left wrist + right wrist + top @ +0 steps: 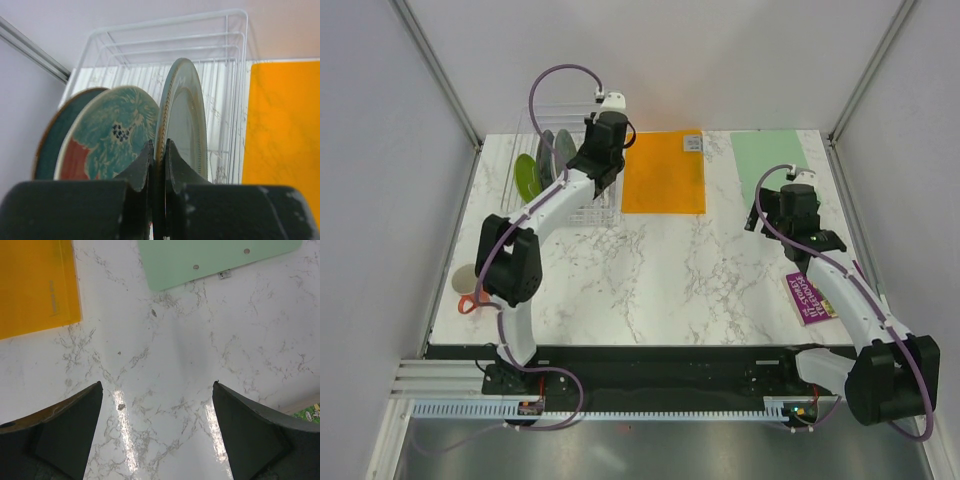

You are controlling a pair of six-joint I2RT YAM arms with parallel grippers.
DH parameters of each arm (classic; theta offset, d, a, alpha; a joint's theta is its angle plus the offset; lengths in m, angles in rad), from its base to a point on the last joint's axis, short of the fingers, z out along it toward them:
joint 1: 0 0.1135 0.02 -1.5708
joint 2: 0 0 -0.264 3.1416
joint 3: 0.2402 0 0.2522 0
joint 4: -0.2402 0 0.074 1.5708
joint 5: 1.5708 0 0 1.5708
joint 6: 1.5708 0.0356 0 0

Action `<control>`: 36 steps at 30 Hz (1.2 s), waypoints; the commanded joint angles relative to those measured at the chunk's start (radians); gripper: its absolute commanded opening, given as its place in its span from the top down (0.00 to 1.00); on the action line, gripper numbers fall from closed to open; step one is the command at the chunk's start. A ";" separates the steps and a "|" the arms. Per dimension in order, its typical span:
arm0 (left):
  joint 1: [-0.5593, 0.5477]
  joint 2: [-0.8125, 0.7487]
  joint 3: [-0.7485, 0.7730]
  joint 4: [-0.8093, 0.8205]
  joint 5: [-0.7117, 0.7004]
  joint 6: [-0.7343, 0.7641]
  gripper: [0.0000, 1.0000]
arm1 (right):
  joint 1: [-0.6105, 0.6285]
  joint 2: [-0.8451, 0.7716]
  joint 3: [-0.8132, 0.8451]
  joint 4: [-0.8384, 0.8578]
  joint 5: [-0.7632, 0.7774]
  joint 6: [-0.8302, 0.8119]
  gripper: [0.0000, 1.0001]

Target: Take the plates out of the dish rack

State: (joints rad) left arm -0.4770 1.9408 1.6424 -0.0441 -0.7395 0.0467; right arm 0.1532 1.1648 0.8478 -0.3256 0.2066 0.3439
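The dish rack [165, 35] is a clear wire frame at the table's back left [545, 110]. Three plates stand on edge in it in the left wrist view: a grey-green plate [187, 120], a red and teal floral plate [112, 135] and a dark teal plate [52, 145]. From above, a lime-green plate [528, 175] stands at the rack's left. My left gripper [159, 150] is shut on the near rim of the grey-green plate, one finger on each face; it shows over the rack [590, 160]. My right gripper [157, 390] hangs open over bare marble [792, 228], holding nothing.
An orange mat [663, 172] lies just right of the rack and a green mat [767, 160] lies at the back right. A purple book [810, 297] sits near the right arm. An orange-and-cream cup [466, 282] stands at the left edge.
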 commanded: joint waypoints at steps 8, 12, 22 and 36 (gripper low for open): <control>-0.092 -0.227 0.203 0.003 -0.183 0.226 0.98 | 0.000 -0.066 0.043 -0.039 -0.088 -0.026 0.02; -0.097 -0.406 0.131 -0.299 0.082 -0.066 0.98 | 0.002 -0.114 0.050 -0.024 -0.180 -0.019 0.02; -0.097 -0.775 -0.292 -0.281 0.595 -0.445 0.98 | 0.000 -0.099 0.033 0.143 -0.571 0.110 0.02; -0.097 -0.841 -0.694 0.213 1.009 -0.748 0.98 | 0.002 -0.024 -0.121 0.477 -0.834 0.306 0.02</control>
State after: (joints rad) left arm -0.5739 1.1290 0.9283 -0.2054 0.1234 -0.5331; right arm 0.1532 1.1175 0.7555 0.0536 -0.5400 0.6178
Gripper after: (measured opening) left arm 0.093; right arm 0.982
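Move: The grey-green plate stands in the dish rack, pinched at its top rim by the left fingers, its middle about 9 cm below that hand and 2 cm ahead. It is bound for the clear tabletop, roughly 25 cm back, 14 cm to the right and 23 cm down. The flowered plate stands some 7 cm left of the held one; the orange mat lies about 18 cm right of the left hand, 5 cm farther out. From the open right hand the held plate is some 42 cm left and 22 cm ahead, nearly level. The grey-green plate, still pinched by the left fingers, goes up about 15 cm out of its slot while being pulled back, then comes down and right over the open table, 25 cm back in all, the wrist rolling its lower edge rightward and swinging it clockwise. The right hand, staying wide open, comes 13 cm left and somewhat up towards it, turning some 30 degrees counter-clockwise. ##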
